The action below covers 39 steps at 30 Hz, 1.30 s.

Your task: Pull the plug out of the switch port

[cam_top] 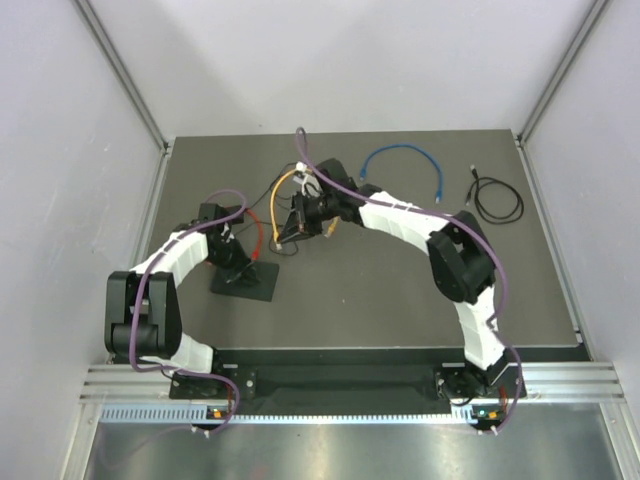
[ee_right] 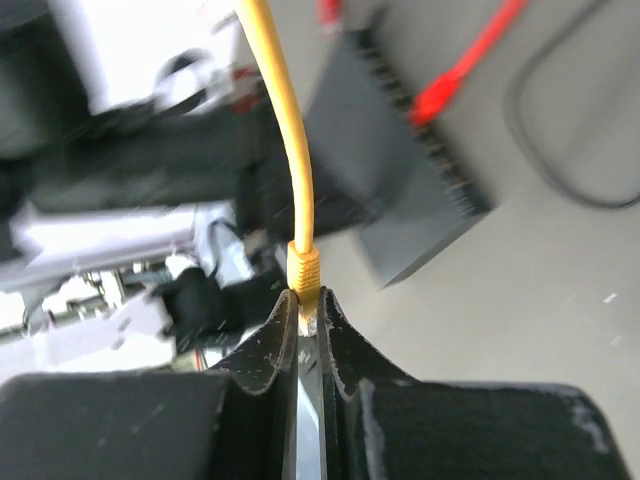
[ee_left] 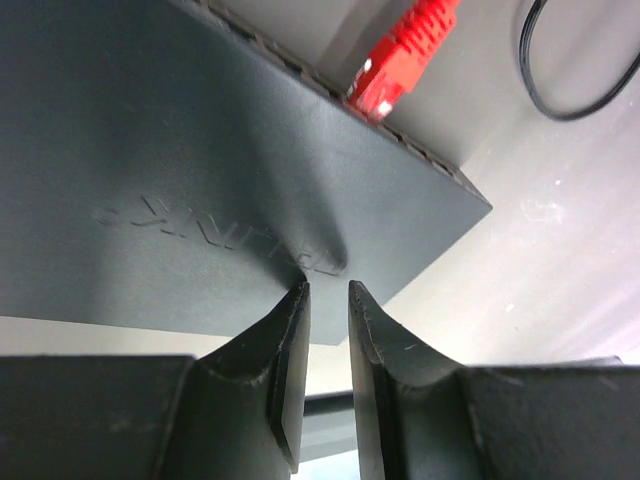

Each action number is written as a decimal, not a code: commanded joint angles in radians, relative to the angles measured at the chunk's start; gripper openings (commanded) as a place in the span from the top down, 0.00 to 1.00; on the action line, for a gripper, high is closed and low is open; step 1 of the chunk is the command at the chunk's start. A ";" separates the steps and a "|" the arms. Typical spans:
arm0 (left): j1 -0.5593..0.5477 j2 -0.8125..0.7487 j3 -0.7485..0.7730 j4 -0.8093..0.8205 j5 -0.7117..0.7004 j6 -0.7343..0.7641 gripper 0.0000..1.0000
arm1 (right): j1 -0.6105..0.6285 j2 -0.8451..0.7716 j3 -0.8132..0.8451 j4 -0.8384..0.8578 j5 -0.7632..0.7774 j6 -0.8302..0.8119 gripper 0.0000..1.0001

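The switch (cam_top: 250, 284) is a flat matte-black slab lying left of centre. My left gripper (ee_left: 328, 288) stands over it with both tips on its plain top (ee_left: 200, 150). Its jaws are a narrow gap apart with nothing between them. A red plug (ee_left: 392, 72) sits in a port on the far edge of the switch. My right gripper (ee_right: 308, 298) is shut on a yellow plug (ee_right: 303, 270) and holds it in the air, clear of the switch (ee_right: 400, 170). The plug's yellow cable (cam_top: 283, 183) arcs up and away from it.
A blue cable (cam_top: 405, 160) in an open arc lies at the back centre-right and a black cable (cam_top: 497, 197) at the back right. A red cable (cam_top: 257, 232) runs back from the switch. A thin black cord (ee_left: 560, 85) loops beyond the switch's port edge.
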 commanded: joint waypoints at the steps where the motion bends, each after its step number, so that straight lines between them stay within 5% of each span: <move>1: 0.000 -0.005 0.029 -0.004 -0.082 0.056 0.72 | -0.026 -0.153 0.006 -0.095 -0.074 -0.119 1.00; 15: -0.005 -0.051 0.025 0.042 -0.056 0.077 0.72 | -0.290 -0.302 0.161 -0.313 0.199 -0.030 1.00; 28: -0.003 -0.025 0.046 0.048 -0.005 0.105 0.72 | -0.477 0.010 0.356 -0.319 0.217 -0.022 1.00; 39: -0.003 -0.025 0.046 0.028 0.006 0.120 0.72 | -0.483 0.207 0.391 -0.243 0.181 -0.019 1.00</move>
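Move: The right hand already holds the yellow cable by its freed plug. The near plug of the blue cable lies about 31 cm ahead, 20 cm to its right and 12 cm below; the blue cable's middle is some 4 cm farther out and 10 cm farther right than that plug. The switch sits roughly 9 cm left and 2 cm back, 11 cm below. From the left hand, the blue plug is about 36 cm ahead and 27 cm right, slightly lower. Keep the right fingers pinched on the yellow plug and lift it about 12 cm while swinging away from the switch, then sweep forward and right, some 22 cm each way, towards the blue cable. Turn the hand roughly 35 degrees clockwise on the way, and sink over the last stretch to a little below the starting height. ##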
